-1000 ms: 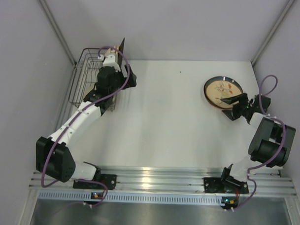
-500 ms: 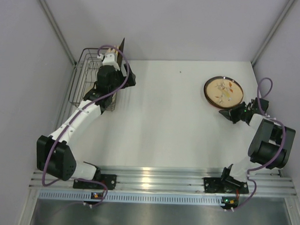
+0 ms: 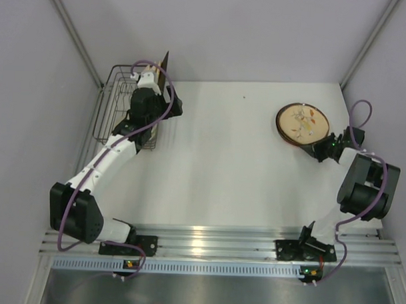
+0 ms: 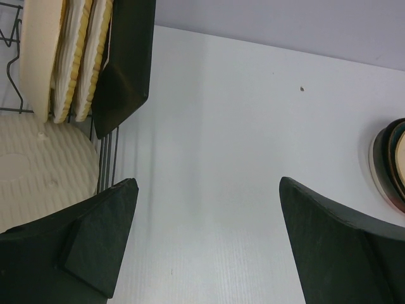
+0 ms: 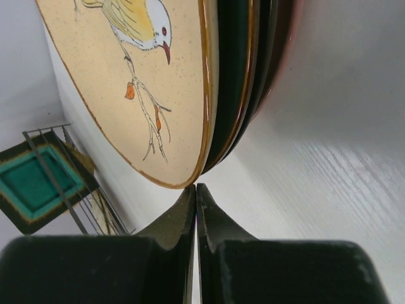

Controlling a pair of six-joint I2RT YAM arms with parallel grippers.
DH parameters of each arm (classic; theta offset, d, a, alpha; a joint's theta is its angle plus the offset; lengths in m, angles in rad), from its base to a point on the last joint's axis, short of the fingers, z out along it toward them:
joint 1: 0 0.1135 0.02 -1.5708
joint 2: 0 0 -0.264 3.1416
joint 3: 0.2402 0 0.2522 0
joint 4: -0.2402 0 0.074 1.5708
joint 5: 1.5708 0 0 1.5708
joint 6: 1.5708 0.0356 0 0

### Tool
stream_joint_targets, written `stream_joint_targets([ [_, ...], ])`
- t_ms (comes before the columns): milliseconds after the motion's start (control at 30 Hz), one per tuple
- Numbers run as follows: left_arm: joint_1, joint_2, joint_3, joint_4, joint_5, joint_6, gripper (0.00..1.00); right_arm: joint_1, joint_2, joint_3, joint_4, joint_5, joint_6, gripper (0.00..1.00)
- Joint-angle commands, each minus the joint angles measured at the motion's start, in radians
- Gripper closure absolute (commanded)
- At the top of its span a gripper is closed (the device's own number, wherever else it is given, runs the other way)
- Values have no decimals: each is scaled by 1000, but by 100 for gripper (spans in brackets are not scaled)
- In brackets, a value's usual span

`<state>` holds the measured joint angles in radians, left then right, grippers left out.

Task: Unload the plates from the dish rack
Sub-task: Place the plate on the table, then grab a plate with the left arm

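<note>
The dark wire dish rack (image 3: 113, 102) stands at the back left. Upright in it are a cream plate (image 4: 39, 50), woven tan plates (image 4: 79, 57) and a dark square plate (image 4: 130, 57); a ribbed cream plate (image 4: 38, 168) shows lower down. My left gripper (image 4: 207, 183) is open and empty beside the rack's right side (image 3: 151, 113). A stack of plates (image 3: 302, 123) lies at the back right, topped by a cream plate with a bird (image 5: 126, 76) over dark ones (image 5: 240, 76). My right gripper (image 5: 196, 187) is shut and empty, its tips at the stack's near rim (image 3: 318, 151).
Grey walls close in the table on the left, back and right. The square teal plate (image 5: 35, 180) in the rack shows far off in the right wrist view. White tabletop (image 3: 223, 159) lies between the rack and the stack. The arm bases sit on a metal rail (image 3: 213, 242) at the near edge.
My right gripper has shut and come down a little beside the stack; its tips now rest against the stack's rim. The left arm has hardly moved.
</note>
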<state>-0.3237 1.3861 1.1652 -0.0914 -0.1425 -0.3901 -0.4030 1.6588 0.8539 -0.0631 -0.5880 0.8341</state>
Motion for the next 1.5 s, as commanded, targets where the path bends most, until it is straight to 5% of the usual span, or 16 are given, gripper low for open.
stream_joint_targets([
  [0, 14, 10, 44, 12, 1, 2, 2, 7, 47, 74, 36, 31, 14, 100],
  [367, 60, 22, 60, 10, -2, 3, 1, 41, 75, 79, 54, 17, 16, 100],
  [567, 155, 131, 209, -59, -49, 31, 1, 168, 21, 42, 88, -82, -42, 100],
  [733, 215, 260, 293, -73, -130, 82, 1, 341, 50, 114, 16, -124, -145, 62],
  [867, 221, 373, 373, -87, -177, 158, 2, 458, 70, 151, 20, -111, -147, 51],
  [1200, 242, 491, 493, -88, -207, 218, 2, 498, 98, 177, 14, -108, -161, 51],
  [1467, 275, 423, 412, -19, -117, 211, 5, 498, 108, 185, 6, -101, -168, 52],
])
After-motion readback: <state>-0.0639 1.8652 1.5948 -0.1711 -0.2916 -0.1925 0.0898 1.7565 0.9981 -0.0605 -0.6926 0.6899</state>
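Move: Ahead and to the left of the open left hand, about 16 cm out, 10 cm left and 11 cm lower, the cream plate stands in the rack. The ribbed plates lean about 3 cm right of it and the dark plate some 7 cm right of it; the flat plate lies 9 cm nearer and 11 cm lower than it. The closed right hand is at the rim of the bird plate, whose middle is 11 cm ahead, 6 cm left and 2 cm lower. Nudging the bird plate's near rim about 1.5 cm forward and slightly down with shut fingertips, the right hand then leaves it and sweeps some 20 cm left across the open table, turning about 35 degrees counter-clockwise and opening halfway. The left hand, fingers kept wide, swings left and forward and dips over the rack towards the cream plate, rolling its left side up and turning counter-clockwise. ##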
